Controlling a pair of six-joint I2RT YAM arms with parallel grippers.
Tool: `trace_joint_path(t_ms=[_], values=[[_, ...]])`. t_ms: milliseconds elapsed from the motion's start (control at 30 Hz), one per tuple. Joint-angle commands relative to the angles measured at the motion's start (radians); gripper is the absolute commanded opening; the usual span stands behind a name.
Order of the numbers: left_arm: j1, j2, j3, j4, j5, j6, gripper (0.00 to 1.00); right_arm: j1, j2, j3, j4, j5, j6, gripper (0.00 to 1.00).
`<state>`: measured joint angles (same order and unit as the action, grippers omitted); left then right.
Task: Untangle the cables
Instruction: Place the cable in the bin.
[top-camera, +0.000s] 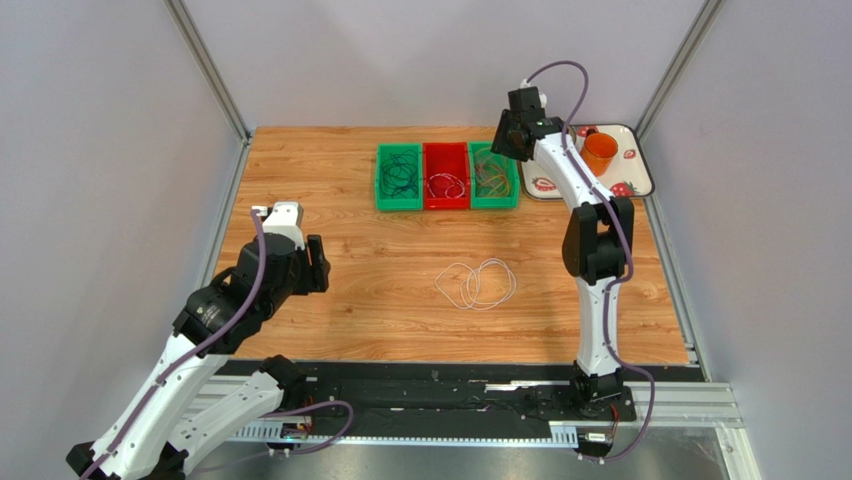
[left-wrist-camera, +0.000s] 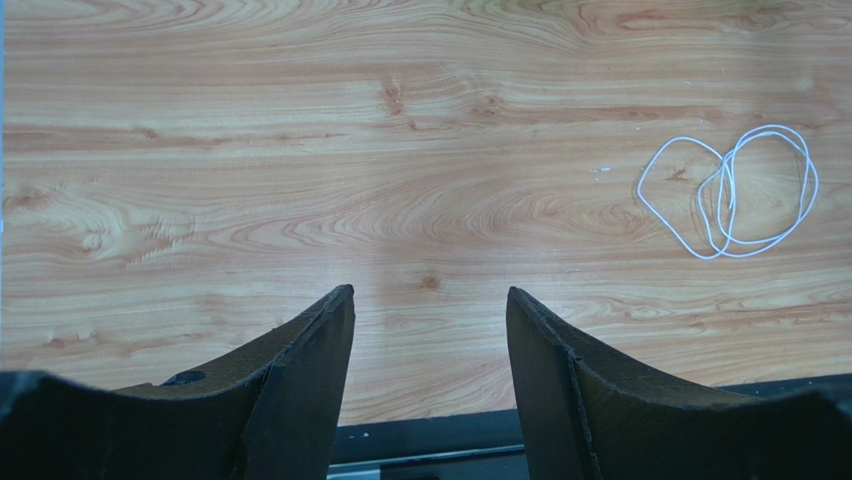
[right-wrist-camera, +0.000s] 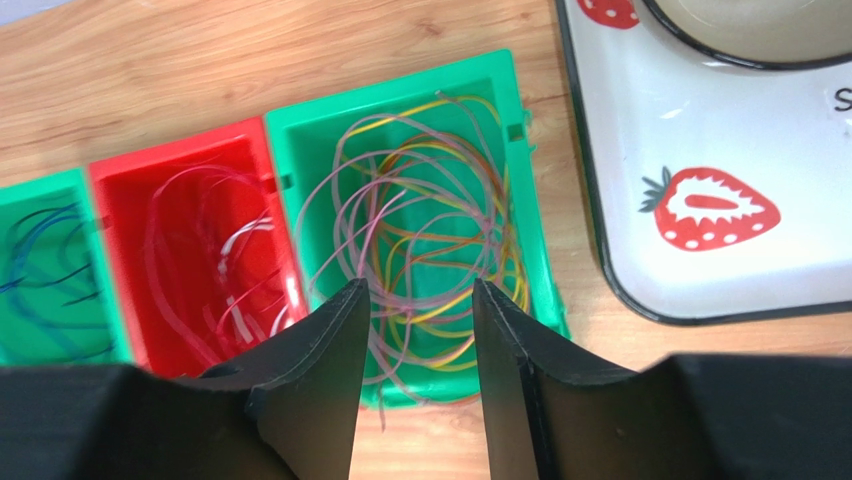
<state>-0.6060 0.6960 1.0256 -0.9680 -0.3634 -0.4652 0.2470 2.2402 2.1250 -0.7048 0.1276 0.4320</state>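
White cables (top-camera: 476, 284) lie in loose overlapping loops on the wooden table's middle, also seen at the right of the left wrist view as white cables (left-wrist-camera: 730, 195). My left gripper (left-wrist-camera: 430, 292) hovers open over bare wood, well left of them, nothing between its fingers. My right gripper (right-wrist-camera: 420, 287) stands open above the right green bin (right-wrist-camera: 540, 260), which holds purple, yellow and orange cables (right-wrist-camera: 430, 230). One purple strand hangs over that bin's near rim. The red bin (right-wrist-camera: 120, 250) holds red and white cables (right-wrist-camera: 215, 270). The left green bin (top-camera: 398, 178) holds dark cables.
A white tray (top-camera: 636, 160) with strawberry prints sits at the back right, right of the bins, with an orange cup (top-camera: 600, 152) on it. Grey walls enclose the table on three sides. A black rail (top-camera: 440, 385) runs along the near edge.
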Motion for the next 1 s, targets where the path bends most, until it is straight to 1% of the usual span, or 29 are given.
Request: trace_joint_path(t_ms=[0, 33, 67, 133, 167, 267, 500, 767, 967], values=[[0.005, -0.006, -0.001, 0.028, 0.009, 0.013, 0.66, 0.001, -0.125, -0.088, 0.047, -0.094, 0.040, 0.46], [0.006, -0.007, -0.002, 0.028, 0.011, 0.011, 0.66, 0.001, -0.131, -0.103, 0.054, -0.103, 0.050, 0.45], [0.005, -0.007, -0.001, 0.028, 0.009, 0.013, 0.66, 0.001, -0.134, -0.115, 0.059, -0.112, 0.059, 0.38], [0.006, -0.007, -0.002, 0.028, 0.009, 0.011, 0.66, 0.001, -0.134, -0.146, 0.064, -0.160, 0.085, 0.29], [0.005, -0.004, -0.002, 0.028, 0.011, 0.013, 0.66, 0.001, -0.133, -0.152, 0.070, -0.184, 0.091, 0.19], [0.005, 0.000, -0.001, 0.028, 0.011, 0.014, 0.66, 0.002, -0.107, -0.166, 0.085, -0.215, 0.114, 0.09], [0.005, 0.008, -0.002, 0.028, 0.006, 0.013, 0.66, 0.002, -0.028, -0.140, 0.082, -0.181, 0.129, 0.07], [0.009, 0.017, 0.001, 0.026, 0.007, 0.016, 0.66, -0.011, 0.104, -0.077, 0.065, -0.154, 0.125, 0.05], [0.031, 0.020, -0.001, 0.035, 0.026, 0.022, 0.66, -0.011, 0.114, -0.079, 0.065, -0.140, 0.120, 0.04]])
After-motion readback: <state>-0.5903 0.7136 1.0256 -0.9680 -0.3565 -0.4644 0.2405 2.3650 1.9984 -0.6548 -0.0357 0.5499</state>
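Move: The pink cable, just dropped in the right-hand green bin, has its middle about 12 cm below the right hand, some 1 cm ahead and 3 cm to its left. The red bin's middle stands about 10 cm to the left of it; the tray is centred some 20 cm to the right of it and 4 cm farther out, with the bowl roughly 10 cm right of the hand and 9 cm ahead. From the idle left hand, the pink cable lies about 38 cm ahead, 30 cm right and 22 cm below. Onto the pink cable in its bin comes the empty right hand: it first swings back and left about 4 cm, rising slightly, while the half-open fingers shut on nothing. It then sinks some 12 cm into the bin, tipping about 15 degrees steeper, and the closed tips press down on the loops. ##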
